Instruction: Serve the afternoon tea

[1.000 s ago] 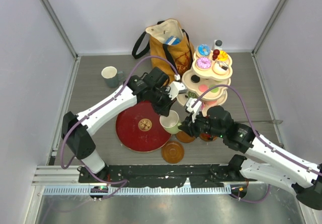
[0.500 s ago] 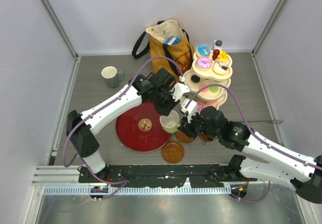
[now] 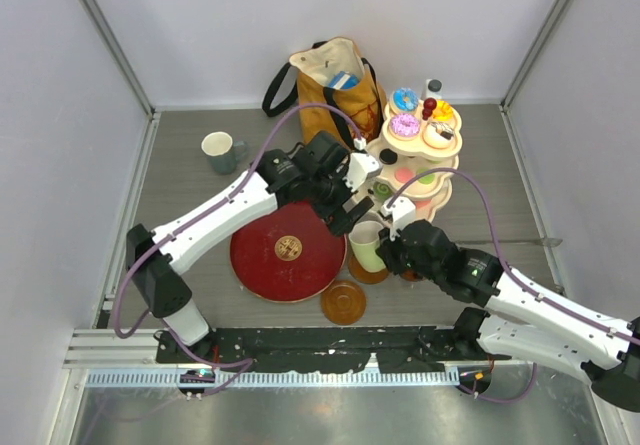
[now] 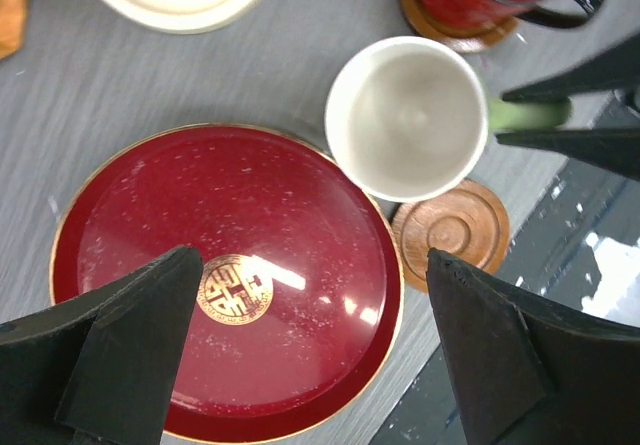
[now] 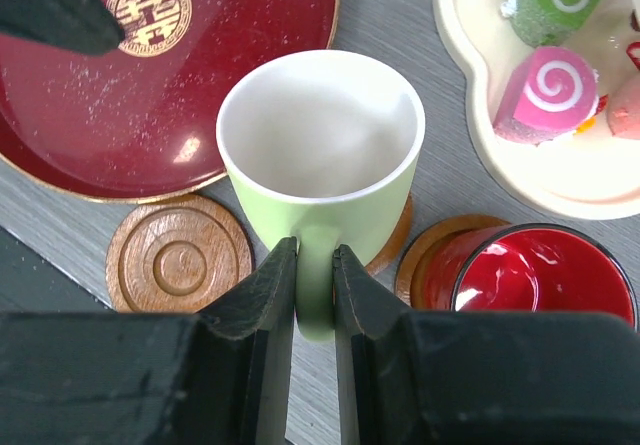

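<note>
My right gripper point(image 5: 314, 250) is shut on the handle of the pale green mug point(image 5: 320, 165), which is upright over a brown saucer point(image 5: 402, 237); I cannot tell if it rests on it. In the top view the mug point(image 3: 366, 244) is beside the right gripper point(image 3: 388, 251). The red mug point(image 5: 540, 277) stands on its saucer to the right. An empty saucer point(image 5: 180, 260) lies to the left. My left gripper point(image 4: 312, 265) is open and empty above the red tray point(image 4: 230, 285). The cream stand point(image 3: 443, 145) holds donuts and roll cakes point(image 5: 545, 90). The grey-green mug point(image 3: 218, 151) stands far left.
The big red tray point(image 3: 270, 265) lies left of the mugs. The mustard tote bag point(image 3: 325, 90) stands at the back beside the stand. A thin metal utensil point(image 3: 520, 242) lies on the table at the right. White walls close in the sides and back.
The pale green mug has moved right from the tray's edge to over the saucer, held by my right gripper. My left gripper has drawn back from the mug.
</note>
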Controlling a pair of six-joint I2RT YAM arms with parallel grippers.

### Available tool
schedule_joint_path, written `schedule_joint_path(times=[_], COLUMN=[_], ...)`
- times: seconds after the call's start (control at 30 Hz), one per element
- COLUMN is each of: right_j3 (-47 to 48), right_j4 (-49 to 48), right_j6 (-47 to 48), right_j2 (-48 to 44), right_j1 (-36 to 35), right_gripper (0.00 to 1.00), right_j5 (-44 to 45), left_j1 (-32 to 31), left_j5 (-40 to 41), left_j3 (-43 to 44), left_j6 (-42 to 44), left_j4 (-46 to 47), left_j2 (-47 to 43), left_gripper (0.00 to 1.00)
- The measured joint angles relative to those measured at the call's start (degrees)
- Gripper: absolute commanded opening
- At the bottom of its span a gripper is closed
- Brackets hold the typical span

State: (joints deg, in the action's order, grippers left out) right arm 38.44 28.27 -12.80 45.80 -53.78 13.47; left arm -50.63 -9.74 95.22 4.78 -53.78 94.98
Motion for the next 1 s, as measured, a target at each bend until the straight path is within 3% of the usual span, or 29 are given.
schedule_joint_path(times=[0.23, 0.47, 0.6, 0.83, 1.0], right_j3=[-1.49, -7.32, -9.40, -13.51, -14.86], right_j4=[-4.83, -12.85, -16.68, -18.14, -15.87], right_j6=[-2.45, -4.13, -5.22, -7.69, -9.90], right_j2=[1.25, 4.02, 3.72, -1.03, -5.49], right_j1=[0.00, -0.02, -0.02, -0.13, -0.57], right_gripper=[0.06, 0.06, 0.06, 0.39, 0.51], right_j5=[4.57, 7.45, 8.09, 6.62, 4.28], left_j1=[0.28, 4.33, 7.69, 16.22, 21.57], left_j5=[13.79, 27.17, 30.40, 31.32, 29.73], left_j3=[0.35, -7.74, -15.65, -28.37, -30.88], left_j6=[-9.70, -25.94, -33.22, -46.10, -51.41], left_j4=[0.98, 2.56, 2.84, 2.84, 3.87], left_j2=[-3.91, -20.33, -28.87, -35.93, -35.39], left_gripper=[1.00, 1.00, 1.00, 1.00, 1.00])
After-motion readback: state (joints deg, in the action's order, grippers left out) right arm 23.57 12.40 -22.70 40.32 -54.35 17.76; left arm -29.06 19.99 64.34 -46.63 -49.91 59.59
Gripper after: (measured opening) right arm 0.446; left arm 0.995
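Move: The right hand holds the green mug by its handle; the coaster it is bound for lies about 6 cm ahead, 3 cm left and 9 cm below. The red mug stands 10 cm to that coaster's right, with an empty coaster 10 cm nearer and 6 cm left of it. From the open left hand, the grey mug is roughly 17 cm ahead, 29 cm left and 11 cm lower; the tray's middle lies 14 cm left, 1 cm ahead, 15 cm below. Forward and down by some 3 cm each, turning slightly clockwise, the right hand lowers the green mug by its handle onto the coaster, then opens its fingers and eases back about 2 cm. The left hand, fingers wide open, swings 22 cm left over the tray towards the grey mug, arching up 8 cm and sinking again while turning some 80 degrees counter-clockwise. ##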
